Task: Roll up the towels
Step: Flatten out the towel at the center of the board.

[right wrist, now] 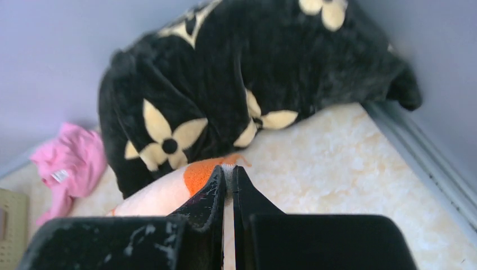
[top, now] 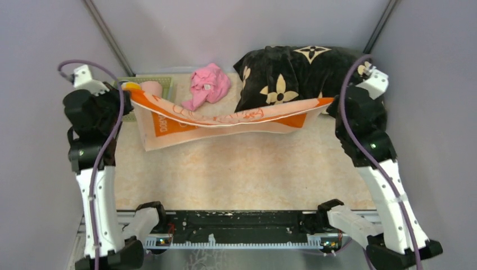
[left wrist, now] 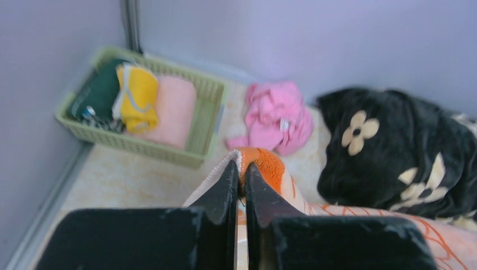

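Observation:
A peach towel (top: 225, 119) with an orange border and red line drawing hangs stretched between both arms above the table, sagging in the middle. My left gripper (left wrist: 241, 169) is shut on its left orange corner (left wrist: 270, 166). The right gripper (right wrist: 228, 173) is shut on the opposite orange corner (right wrist: 199, 173). From above, the towel's left end (top: 138, 98) meets the left arm and its right end (top: 323, 103) meets the right arm. No grey duck towel shows.
A big black blanket with beige flowers (top: 292, 73) is heaped at the back right. A crumpled pink cloth (top: 208, 84) lies at the back centre. A green basket (left wrist: 194, 121) with rolled cloths stands in the back left corner. Grey walls enclose the table.

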`<state>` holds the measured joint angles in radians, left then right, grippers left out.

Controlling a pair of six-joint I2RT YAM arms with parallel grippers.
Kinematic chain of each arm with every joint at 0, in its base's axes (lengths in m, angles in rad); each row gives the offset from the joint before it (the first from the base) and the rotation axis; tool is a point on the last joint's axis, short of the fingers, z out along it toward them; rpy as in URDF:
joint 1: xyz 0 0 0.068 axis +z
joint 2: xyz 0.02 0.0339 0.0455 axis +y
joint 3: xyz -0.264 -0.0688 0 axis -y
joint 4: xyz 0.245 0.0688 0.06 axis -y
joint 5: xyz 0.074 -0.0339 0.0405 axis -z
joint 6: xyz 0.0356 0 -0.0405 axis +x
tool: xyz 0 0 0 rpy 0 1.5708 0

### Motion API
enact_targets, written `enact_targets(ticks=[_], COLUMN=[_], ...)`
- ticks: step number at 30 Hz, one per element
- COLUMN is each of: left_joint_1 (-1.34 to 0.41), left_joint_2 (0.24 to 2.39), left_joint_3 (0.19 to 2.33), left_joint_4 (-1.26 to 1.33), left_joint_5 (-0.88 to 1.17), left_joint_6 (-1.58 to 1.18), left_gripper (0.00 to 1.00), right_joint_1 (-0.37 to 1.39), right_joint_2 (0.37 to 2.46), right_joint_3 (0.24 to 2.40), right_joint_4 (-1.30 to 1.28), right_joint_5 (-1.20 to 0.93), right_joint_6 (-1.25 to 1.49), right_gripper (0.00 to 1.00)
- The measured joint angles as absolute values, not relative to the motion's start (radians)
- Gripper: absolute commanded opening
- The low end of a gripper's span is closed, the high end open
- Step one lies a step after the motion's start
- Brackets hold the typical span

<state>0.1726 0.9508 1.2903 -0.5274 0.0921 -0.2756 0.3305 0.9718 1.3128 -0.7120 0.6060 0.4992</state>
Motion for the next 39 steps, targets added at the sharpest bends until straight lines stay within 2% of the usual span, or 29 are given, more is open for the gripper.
enact_targets(ticks=[7,12,16,22,27,31,39], left_joint_1=[0.174,0.173,0.154,0.146,0.146,0.146,0.147], left_joint_2=[0.813,0.722,0.652,0.635,0.762,0.954,1.365], left_joint_3=[1.531,1.591,1.543,1.295,1.062,0.929,0.939], left_joint_4=[-0.641,-0.712,-0.756,-0.754,-0.680,-0.558,-0.362], left_joint_5=[-0.027,-0.065,-0.074,-0.038,0.035,0.109,0.220], left_joint_6=[-0.258,-0.244,-0.244,-0.258,-0.278,-0.304,-0.393], left_gripper=[0.00,0.01,0.02,0.02,0.02,0.01,0.00], right_joint_1=[0.331,0.331,0.331,0.331,0.330,0.307,0.064], right_joint_2=[0.767,0.637,0.596,0.603,0.731,0.939,1.272], right_joint_3=[1.442,1.515,1.519,1.361,1.162,1.000,0.875], right_joint_4=[-0.751,-0.794,-0.846,-0.885,-0.818,-0.659,-0.337], right_joint_5=[0.636,0.629,0.619,0.628,0.661,0.673,0.504], right_joint_6=[0.423,0.398,0.398,0.435,0.458,0.465,0.466], right_gripper=[0.00,0.00,0.00,0.00,0.00,0.00,0.00])
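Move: The left hand, still pinching its corner of the orange towel, has the board's centre about 31 cm to its right, roughly level with it fore and aft, some 34 cm below; the green basket stands about 24 cm ahead and 13 cm left, the pink towel 30 ahead and 18 right. For the right hand, also gripping its corner, that centre lies about 26 cm left, 1 ahead and 32 below, with the dark cushion about 30 ahead and 6 right. Back and up first, both hands together, swing the hanging towel towards the bases by about 14 cm while the fingertips tip up; then they reverse and sweep down and forward, dropping 35 cm or so towards the board as the wrists pitch the fingers down again. Both grips keep the corners pinched, and the right hand ends some 6 cm farther right. ##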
